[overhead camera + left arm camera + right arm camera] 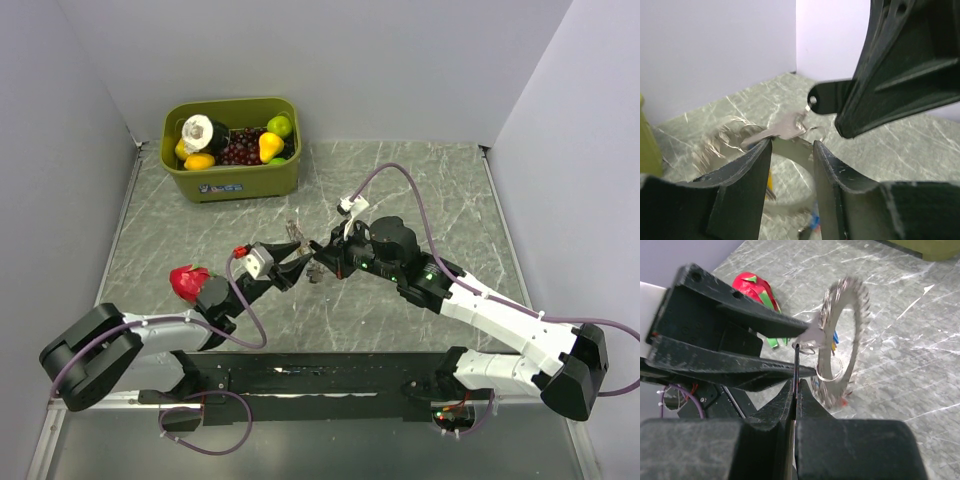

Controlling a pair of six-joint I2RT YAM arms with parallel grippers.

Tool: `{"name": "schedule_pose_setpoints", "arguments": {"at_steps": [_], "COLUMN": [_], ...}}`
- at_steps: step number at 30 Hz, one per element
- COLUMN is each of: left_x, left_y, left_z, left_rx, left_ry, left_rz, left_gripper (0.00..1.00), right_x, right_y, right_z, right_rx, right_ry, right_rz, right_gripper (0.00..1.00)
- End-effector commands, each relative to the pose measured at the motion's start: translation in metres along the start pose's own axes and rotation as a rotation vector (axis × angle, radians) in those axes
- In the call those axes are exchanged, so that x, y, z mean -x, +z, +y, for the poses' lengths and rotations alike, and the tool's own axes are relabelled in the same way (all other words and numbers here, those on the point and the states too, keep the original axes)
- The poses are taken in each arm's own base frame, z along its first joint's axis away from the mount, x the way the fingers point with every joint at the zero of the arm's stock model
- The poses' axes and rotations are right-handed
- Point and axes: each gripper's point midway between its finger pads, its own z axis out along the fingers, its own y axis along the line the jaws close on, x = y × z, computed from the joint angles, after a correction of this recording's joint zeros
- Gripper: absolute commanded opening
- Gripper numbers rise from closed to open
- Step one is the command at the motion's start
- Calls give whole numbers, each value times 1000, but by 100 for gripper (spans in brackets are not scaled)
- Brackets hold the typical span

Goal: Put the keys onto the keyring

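The keyring [852,335], a grey toothed loop, hangs in the air over mid-table [297,232]. My left gripper [792,145] is part open at its near side, and a grey stretch of the loop [790,149] spans the gap between the two fingers. A silver key [777,131] lies across the fingertips. Yellow [770,182] and blue [815,220] keys dangle below, blurred. My right gripper [796,385] is shut on a black-headed key [796,360], whose holed head [821,97] points at the loop. The two grippers meet tip to tip [310,255].
A green bin [232,178] full of toy fruit stands at the back left. A red dragon fruit [188,282] lies on the table beside the left arm. Grey walls close in the left, back and right sides.
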Motion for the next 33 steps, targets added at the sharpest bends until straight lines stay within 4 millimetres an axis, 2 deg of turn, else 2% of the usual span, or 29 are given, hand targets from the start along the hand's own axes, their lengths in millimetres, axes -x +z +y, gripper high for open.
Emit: {"name": "schedule_pose_setpoints", "arguments": {"at_steps": [1,4,9,12,13,22,27,32,33], "left_x": [58,58,53,50,50,48,53,57,56], "left_y": [-3,-4,-1,4,5,12,11,10,10], "left_z": [3,6,3,-2,-5,-12,-10,-12,-12], "left_rx": [12,24,8,-23,-40,-84,-75,-84,-83], "left_ry": [23,23,24,20,22,27,31,30,32], "left_rz": [-214,-212,-196,-187,-187,-180,-191,-199,-197], "left_gripper": [47,50,47,41,34,16,11,11,6], "right_x": [47,46,47,48,49,46,42,38,38], "right_y": [-6,-5,-6,-6,-7,-7,-6,-4,-5], "right_z": [23,22,25,25,26,25,26,25,25], "right_rx": [72,71,83,84,87,85,93,95,93], "right_ry": [-24,-25,-23,-25,-26,-25,-27,-24,-26], "right_rz": [-131,-126,-128,-127,-131,-125,-115,-105,-105], "right_gripper": [0,0,0,0,0,0,0,0,0]}}
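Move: The small split ring hanging from the black tab lies about 1 cm ahead of the left hand, 1 cm to its right and 1 cm above it, just beyond the open fingertips. The tab is level ahead, some 2 cm right and 2 cm up. The big round keyring's middle hangs about 4 cm below that hand, 2 cm ahead and 1 cm right. From the right hand, the small ring lies about 1 cm ahead, 3 cm left and 1 cm down. Up about 1 cm and slightly left goes the left hand, then it dips back down by nearly as much and shifts roughly 1.5 cm right towards the black tab, easing back slightly, while its half-open fingers close and pinch the small split ring just under the tab. The right hand stays in place and keeps its grip on the tab. ##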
